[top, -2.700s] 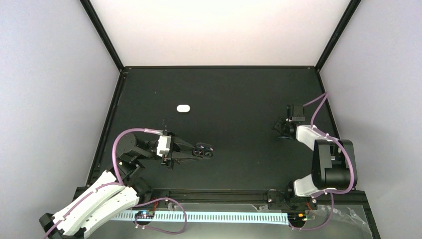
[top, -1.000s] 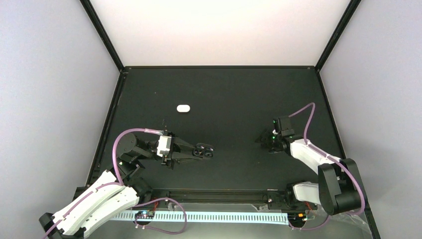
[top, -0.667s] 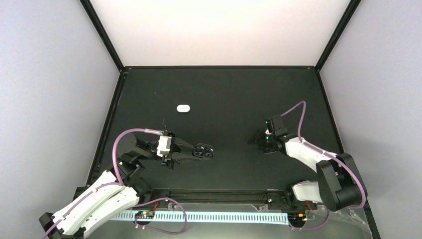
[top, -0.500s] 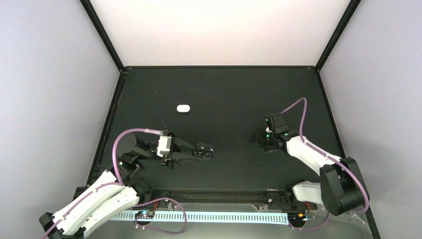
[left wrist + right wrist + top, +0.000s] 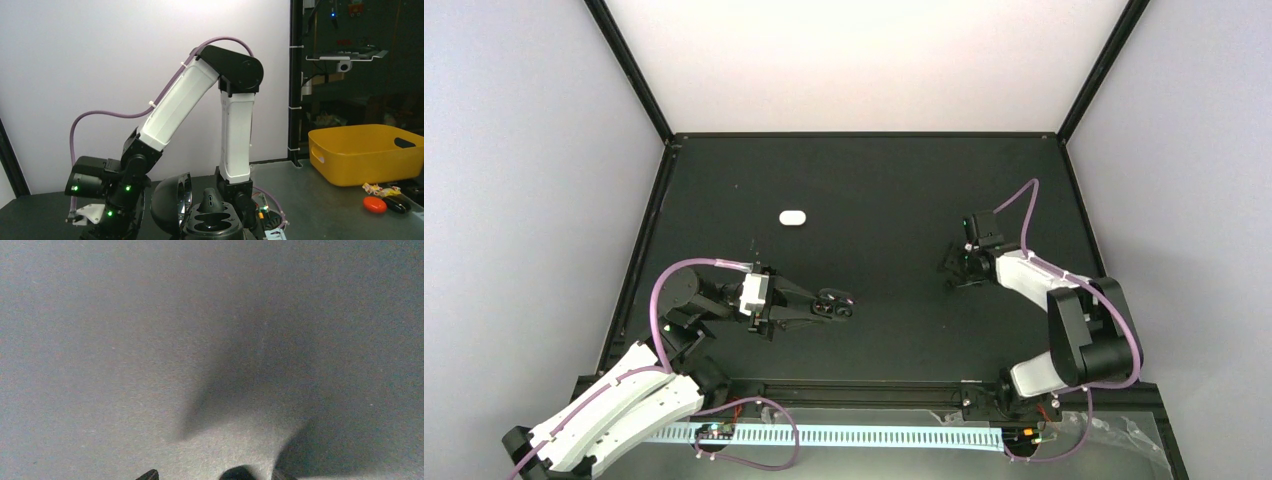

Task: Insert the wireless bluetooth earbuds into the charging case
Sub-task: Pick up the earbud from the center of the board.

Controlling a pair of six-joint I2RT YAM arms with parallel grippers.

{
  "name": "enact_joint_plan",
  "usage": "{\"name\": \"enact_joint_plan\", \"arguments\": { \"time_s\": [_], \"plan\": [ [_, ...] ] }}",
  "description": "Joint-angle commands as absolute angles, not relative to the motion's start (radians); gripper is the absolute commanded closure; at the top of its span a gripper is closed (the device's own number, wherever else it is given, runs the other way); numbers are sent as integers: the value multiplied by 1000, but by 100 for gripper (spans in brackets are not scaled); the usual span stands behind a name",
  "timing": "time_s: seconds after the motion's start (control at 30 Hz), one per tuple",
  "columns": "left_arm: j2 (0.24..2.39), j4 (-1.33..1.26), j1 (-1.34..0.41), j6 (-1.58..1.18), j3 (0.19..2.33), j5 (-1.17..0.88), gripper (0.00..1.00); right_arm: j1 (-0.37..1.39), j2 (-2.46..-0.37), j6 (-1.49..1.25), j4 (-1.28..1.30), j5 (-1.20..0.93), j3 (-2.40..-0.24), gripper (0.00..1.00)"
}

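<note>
The black charging case (image 5: 834, 304) sits in my left gripper (image 5: 822, 307), which is shut on it just left of the table's middle. Seen from the left wrist, the case (image 5: 212, 223) stands open, its domed lid (image 5: 170, 202) swung left and two dark wells showing. A small black earbud (image 5: 212, 200) rises at its far edge. My right gripper (image 5: 954, 268) hovers low over bare mat right of centre. Its fingertips (image 5: 150, 474) stand apart at the bottom edge of the right wrist view. The other earbud is out of view.
A white pill-shaped object (image 5: 793, 217) lies on the mat behind the left gripper. Black frame rails (image 5: 646, 240) border the table. The left wrist view looks across at the right arm (image 5: 235, 125) and a yellow bin (image 5: 365, 152) beyond the table.
The right arm swung its gripper from the right side leftward toward the centre, then drew back slightly. The left arm and case stayed still.
</note>
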State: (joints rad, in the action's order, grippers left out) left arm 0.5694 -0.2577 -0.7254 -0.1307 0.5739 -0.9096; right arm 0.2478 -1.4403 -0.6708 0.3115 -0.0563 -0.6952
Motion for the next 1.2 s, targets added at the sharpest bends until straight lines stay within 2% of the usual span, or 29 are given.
{"name": "enact_joint_plan", "arguments": {
  "time_s": [0.0, 0.8, 1.17],
  "plan": [
    [567, -261, -733, -108, 615, -908, 98, 245, -1480, -660, 266, -72, -709, 42],
    [574, -264, -733, -113, 616, -911, 99, 371, -1322, -721, 273, -176, -540, 42],
    [578, -264, -735, -112, 615, -911, 98, 309, -1247, -604, 419, -26, -645, 43]
  ]
}}
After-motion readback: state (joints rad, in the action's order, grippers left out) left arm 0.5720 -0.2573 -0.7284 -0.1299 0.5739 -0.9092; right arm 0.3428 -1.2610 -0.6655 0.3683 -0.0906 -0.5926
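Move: The earbud, black on the black board, lies almost under the right hand's open fingertips: about 1 cm ahead, 1 cm to the right and 2 cm below the hand point. The open charging case, held up in the left gripper, is roughly 24 cm back, 25 cm to the left and 32 cm above the right hand. From the left hand, the earbud lies about 25 cm ahead, 28 cm to the right and 35 cm down. The earbud is pushed along the board by the right hand's open fingers, not pinched: the hand sinks just under 1 cm, then sweeps low, back and to the left, about 5 cm back and 4 cm left, turning slightly counter-clockwise. It then lifts about 1.5 cm and swings a little back to the right. The left hand stays put, still holding the charging case. ##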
